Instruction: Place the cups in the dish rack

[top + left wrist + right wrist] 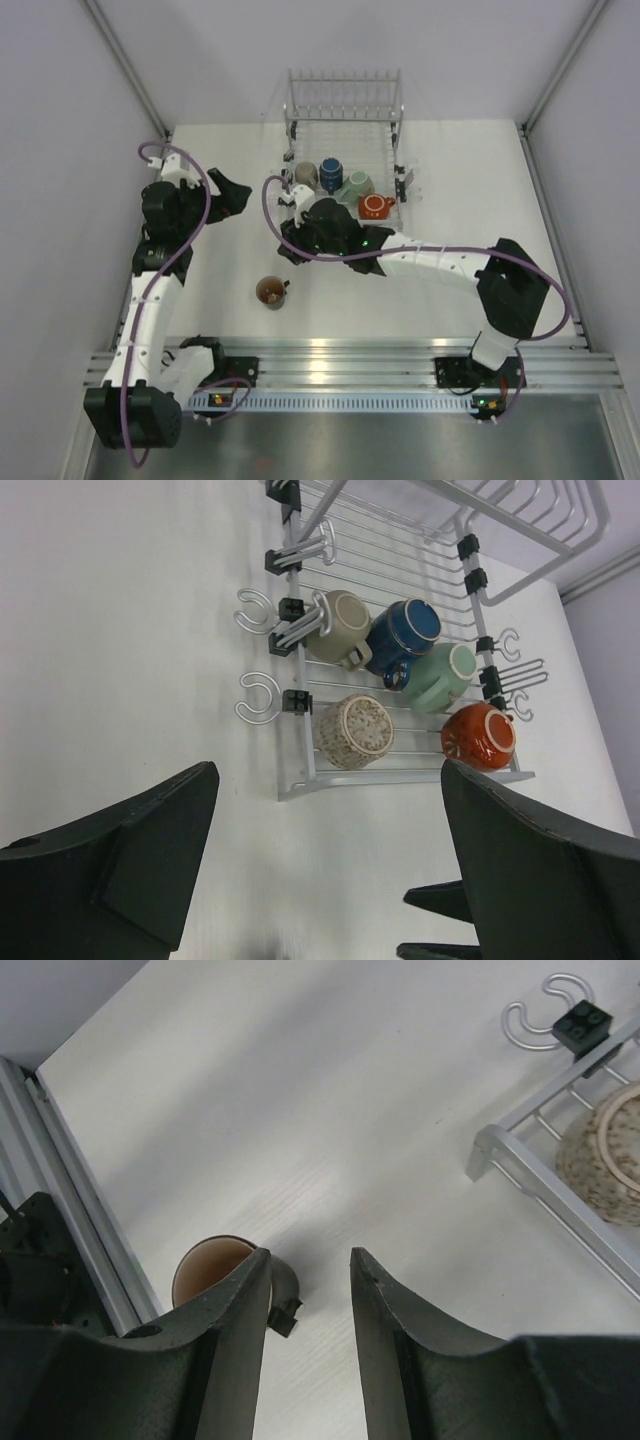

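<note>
The wire dish rack [394, 135] stands at the back middle. In the left wrist view the rack [296, 783] holds a beige mug [338, 626], a dark blue mug [405, 630], a mint-green mug [440, 676], an orange mug [478, 735] and a speckled beige mug [355, 730]. A dark mug with a tan inside [271, 292] stands upright on the table in front of the rack. My right gripper [291, 250] is open and empty above the table, just right of that mug [208, 1263] in its own view [310, 1260]. My left gripper [238, 195] is open and empty left of the rack.
Loose silver hooks with black clips [262, 697] stick out from the rack's left side. The rack's near corner [487, 1147] and the speckled mug [606, 1155] show in the right wrist view. An aluminium rail [340, 355] runs along the table's near edge.
</note>
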Robot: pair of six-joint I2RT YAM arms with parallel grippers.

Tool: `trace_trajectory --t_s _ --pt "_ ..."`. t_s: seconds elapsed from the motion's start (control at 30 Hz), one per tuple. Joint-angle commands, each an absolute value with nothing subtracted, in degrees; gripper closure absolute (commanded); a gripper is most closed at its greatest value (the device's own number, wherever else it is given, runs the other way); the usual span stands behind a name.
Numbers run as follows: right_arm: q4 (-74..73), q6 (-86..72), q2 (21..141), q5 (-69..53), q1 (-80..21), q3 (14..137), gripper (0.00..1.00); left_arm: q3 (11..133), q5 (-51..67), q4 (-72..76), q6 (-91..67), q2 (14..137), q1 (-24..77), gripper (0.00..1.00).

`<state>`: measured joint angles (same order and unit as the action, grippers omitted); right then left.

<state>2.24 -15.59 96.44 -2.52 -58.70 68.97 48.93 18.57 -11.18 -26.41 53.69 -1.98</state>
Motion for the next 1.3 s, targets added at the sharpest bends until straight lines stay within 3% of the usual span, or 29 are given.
trace_trajectory --t_s 0.0,1.27 --pt "1.2 -14.4 98.2 -5.1 -60.9 73.3 0.62 49.0 22.2 -7.6 -27.2 51.9 -2.1 0.02" --pt "2.5 -14.5 109.1 -6.2 -65.8 71.1 0.65 50.5 25.3 -9.0 -26.5 55.0 -2.2 0.02"
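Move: The brown cup stands upright some 7 cm back and 5 cm to the left of the right hand, its middle about 14 cm below. The rack's near left corner is roughly 9 cm ahead of this hand and 2 cm to its left. The speckled cup inside the rack is about 14 cm ahead and 4 cm to the right. From the left hand, the brown cup lies around 17 cm back and 7 cm to the right, far below. Bring the right gripper down about 9 cm to the brown cup's handle-side rim. Start by drawing back and sinking, easing a little left, then finish almost straight down. Tip the fingers down and swing them counter-clockwise, some 10 degrees each, keeping them partly open so one comes over the mouth and the other outside by the handle. ##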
